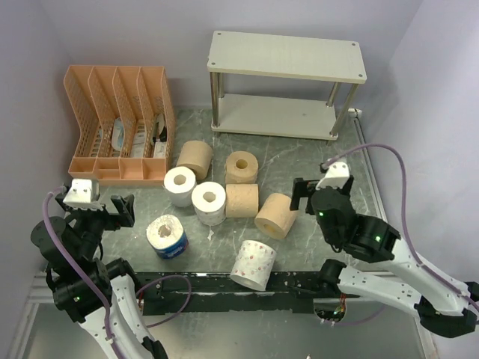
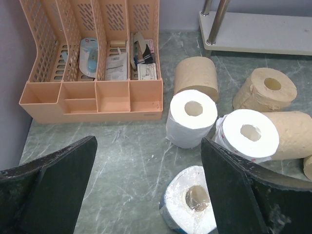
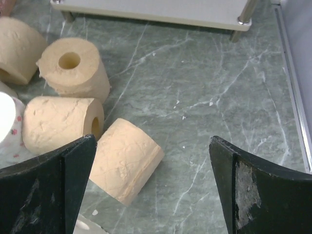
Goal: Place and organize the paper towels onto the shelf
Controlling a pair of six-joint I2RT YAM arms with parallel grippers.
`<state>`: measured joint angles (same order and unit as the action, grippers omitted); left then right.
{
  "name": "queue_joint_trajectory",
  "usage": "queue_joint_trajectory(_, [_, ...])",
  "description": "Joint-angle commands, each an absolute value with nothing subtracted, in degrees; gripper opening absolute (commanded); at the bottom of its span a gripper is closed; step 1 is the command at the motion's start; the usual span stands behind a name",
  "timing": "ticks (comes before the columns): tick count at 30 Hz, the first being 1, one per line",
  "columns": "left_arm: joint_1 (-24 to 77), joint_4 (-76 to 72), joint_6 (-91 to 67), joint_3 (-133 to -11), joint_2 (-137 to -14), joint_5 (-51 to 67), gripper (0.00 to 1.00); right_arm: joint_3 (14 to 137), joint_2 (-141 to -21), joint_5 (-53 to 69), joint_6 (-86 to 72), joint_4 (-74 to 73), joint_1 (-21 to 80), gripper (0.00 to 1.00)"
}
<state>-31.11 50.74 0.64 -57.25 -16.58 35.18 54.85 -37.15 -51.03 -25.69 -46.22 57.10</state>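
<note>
Several paper towels lie loose on the table in front of the empty off-white shelf (image 1: 284, 82). There are tan rolls (image 1: 274, 215) (image 1: 242, 167), white rolls (image 1: 179, 186) (image 1: 209, 203), a blue-wrapped roll (image 1: 166, 236) and a speckled white roll (image 1: 253, 264). My left gripper (image 1: 114, 212) is open and empty. In the left wrist view (image 2: 146, 195) it hangs above bare table, just left of the blue-wrapped roll (image 2: 190, 202). My right gripper (image 1: 302, 196) is open and empty. In the right wrist view (image 3: 151, 190) a tan roll (image 3: 124, 158) lies by its left finger.
An orange mesh file organizer (image 1: 120, 123) with small items stands at the back left, and also shows in the left wrist view (image 2: 92, 63). The shelf's lower board (image 3: 151, 9) stands beyond the rolls. A raised table edge (image 3: 295, 97) runs along the right.
</note>
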Motion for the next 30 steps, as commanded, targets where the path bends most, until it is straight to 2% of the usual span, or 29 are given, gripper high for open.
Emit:
queue_joint_trajectory(1, [-31.96, 49.86, 1.01, -56.91, -14.57, 36.30, 0.99, 53.07, -40.65, -47.22, -21.69, -42.56, 57.01, 1.00])
queue_joint_trajectory(7, [-32.27, 50.00, 1.31, -56.95, -14.35, 37.03, 0.99, 52.78, -37.45, -49.10, -23.88, -43.67, 56.88, 1.00])
queue_joint_trajectory(13, [-32.30, 49.98, 1.36, -56.94, -13.58, 37.33, 0.99, 51.47, -35.60, -44.29, -20.24, -40.78, 56.84, 1.00])
queue_joint_trajectory(16, [-32.34, 50.01, 1.56, -56.94, -13.51, 37.73, 0.99, 54.43, -42.62, -41.95, -19.85, -43.00, 56.87, 1.00])
queue_joint_trajectory(21, [-32.43, 50.01, 1.54, -56.95, -13.59, 37.85, 0.99, 62.36, -61.50, -35.54, -26.90, -47.91, 56.92, 1.00])
queue_joint_trajectory(30, [-32.63, 49.93, 1.42, -56.80, -13.20, 37.73, 0.98, 62.58, -68.30, -27.11, -23.05, -32.18, 56.94, 0.99])
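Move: The tilted brown roll lies about 9 cm ahead of my right hand and 7 cm to its left, some 22 cm below. The brown roll on its side is 14 cm ahead and 18 left; the upright brown roll stands about 25 ahead and 18 left. The flowered white roll lies 6 cm back and 15 left. From my left hand the tilted roll is roughly 14 cm ahead and 43 to the right, well below. I dip my right hand a little and let it back up, then sweep it quickly left and down with a slight reach forward, about 12 cm left in all and 7 lower, in over the cluster of brown rolls. On the way I tip the fingers further down by nearly 20 degrees and swing them about 15 degrees counter-clockwise, gripper wide open, touching nothing, ending above the gap between the tilted roll and the one on its side. ##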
